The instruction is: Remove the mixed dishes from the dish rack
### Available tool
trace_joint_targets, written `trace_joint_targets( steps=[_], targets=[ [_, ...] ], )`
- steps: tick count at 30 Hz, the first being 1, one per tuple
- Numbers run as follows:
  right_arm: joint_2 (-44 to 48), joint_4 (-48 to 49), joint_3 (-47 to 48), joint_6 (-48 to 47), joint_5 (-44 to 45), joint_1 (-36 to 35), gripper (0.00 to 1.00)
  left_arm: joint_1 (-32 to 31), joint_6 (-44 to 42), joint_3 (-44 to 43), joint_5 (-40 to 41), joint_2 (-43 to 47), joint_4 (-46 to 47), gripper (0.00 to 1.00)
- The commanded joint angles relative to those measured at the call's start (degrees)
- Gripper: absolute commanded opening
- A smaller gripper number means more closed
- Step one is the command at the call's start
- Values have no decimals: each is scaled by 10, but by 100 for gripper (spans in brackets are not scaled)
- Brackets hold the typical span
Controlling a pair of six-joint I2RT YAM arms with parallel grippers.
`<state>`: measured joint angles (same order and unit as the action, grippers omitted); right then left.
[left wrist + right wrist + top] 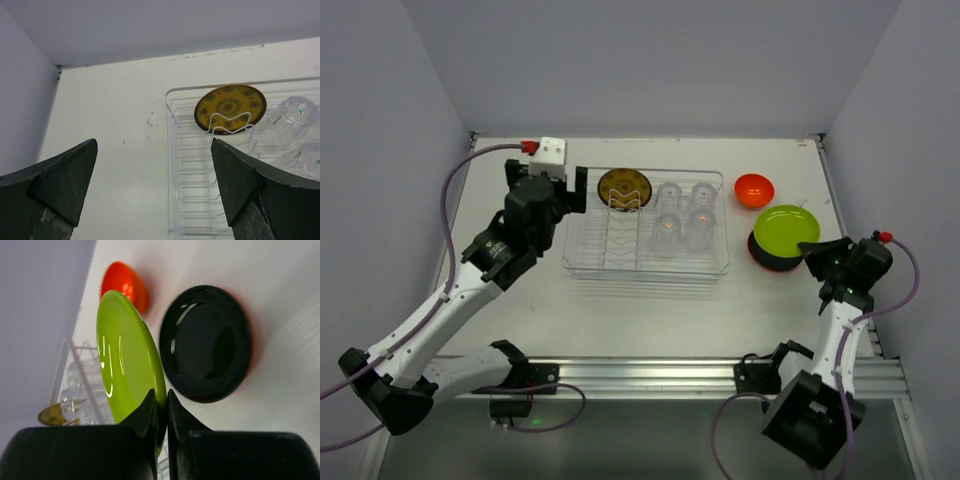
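The dish rack (582, 240) holds a patterned yellow plate (624, 188) standing upright in the wires and several clear glasses (682, 215). My left gripper (552, 190) hangs open over the rack's left rim (172, 165), nothing between its fingers; the yellow plate (230, 106) lies ahead of it. My right gripper (161, 395) is shut on the near rim of the green plate (127, 355), which tilts over the black plate (205, 342). An orange rim shows under the black plate. The orange bowl (754, 189) sits on the table beyond them.
The side walls stand close to the table's left and right edges. The black plate (772, 260) and the green plate (786, 228) lie just right of the rack. Bare table (650, 320) stretches in front of the rack.
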<state>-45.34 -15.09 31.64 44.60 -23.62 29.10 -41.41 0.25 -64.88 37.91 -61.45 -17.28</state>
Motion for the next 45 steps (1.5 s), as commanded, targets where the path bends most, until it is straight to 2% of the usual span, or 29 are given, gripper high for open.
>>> trace_joint_targets(
  steps=[1,2,5,10,14,19,20,22,23,24,26,27,33,38,42,45],
  targets=[
    [-54,92,-48,37,-25,64,0,58,198,-10,-97,31,-60,100],
    [-78,113,-50,39,-16,65,0,58,240,-8,-93,36,-79,100],
    [-122,147,-60,44,4,65,0,58,296,12,-114,62,-115,100],
    [-168,191,-72,44,19,64,2,58,302,81,-194,148,-64,100],
    [-218,224,-61,52,-5,55,3,58,292,102,-253,161,-53,100],
    [-261,212,-37,44,20,30,11,58,292,115,-241,152,-76,100],
    [-259,210,-35,44,24,29,21,58,294,119,-239,155,-75,100],
    [-253,195,-25,39,33,20,34,58,297,131,-238,165,-72,100],
    [-245,188,-18,37,37,16,56,58,300,135,-238,167,-70,100],
    [-240,178,-13,27,44,3,72,58,302,136,-238,167,-71,100],
    [-222,138,5,17,87,-14,96,58,312,138,-229,161,-77,100],
    [-215,124,10,8,105,-26,98,58,316,138,-228,157,-79,100],
    [-181,70,25,-15,160,-45,99,58,362,107,-226,91,-99,100],
    [-143,40,26,-34,201,-70,99,58,406,73,-253,20,-70,100],
    [-173,31,37,-46,192,-73,99,58,427,29,-264,-38,-74,100],
    [-193,15,56,-57,211,-94,99,58,441,22,-263,-50,-58,100]
  ],
)
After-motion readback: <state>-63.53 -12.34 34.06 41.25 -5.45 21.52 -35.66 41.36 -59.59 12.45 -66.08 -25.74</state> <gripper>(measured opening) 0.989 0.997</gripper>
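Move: The right hand holds the green plate by its rim; the black plate it is bound for lies roughly 4 cm farther out, 3 cm left and 14 cm below. The orange bowl stands some 19 cm ahead and 8 cm left, and the nearest glass in the rack about 9 cm ahead and 20 cm left. From the empty left hand, the brown plate in the rack is about 9 cm ahead, 12 cm right and 24 cm down, with a glass some 10 cm to the right of that plate. The right hand lowers the held green plate about 11 cm onto the black one, easing a little forward and to the right, then spreads its fingers wide to let go and backs up some 4 cm. Meanwhile the left hand, wide open and touching nothing, draws back, sinks about 10 cm over the rack, then swings forward and right towards the brown plate, its left side rolling down by some 30 degrees and its fingers tipping downwards. ##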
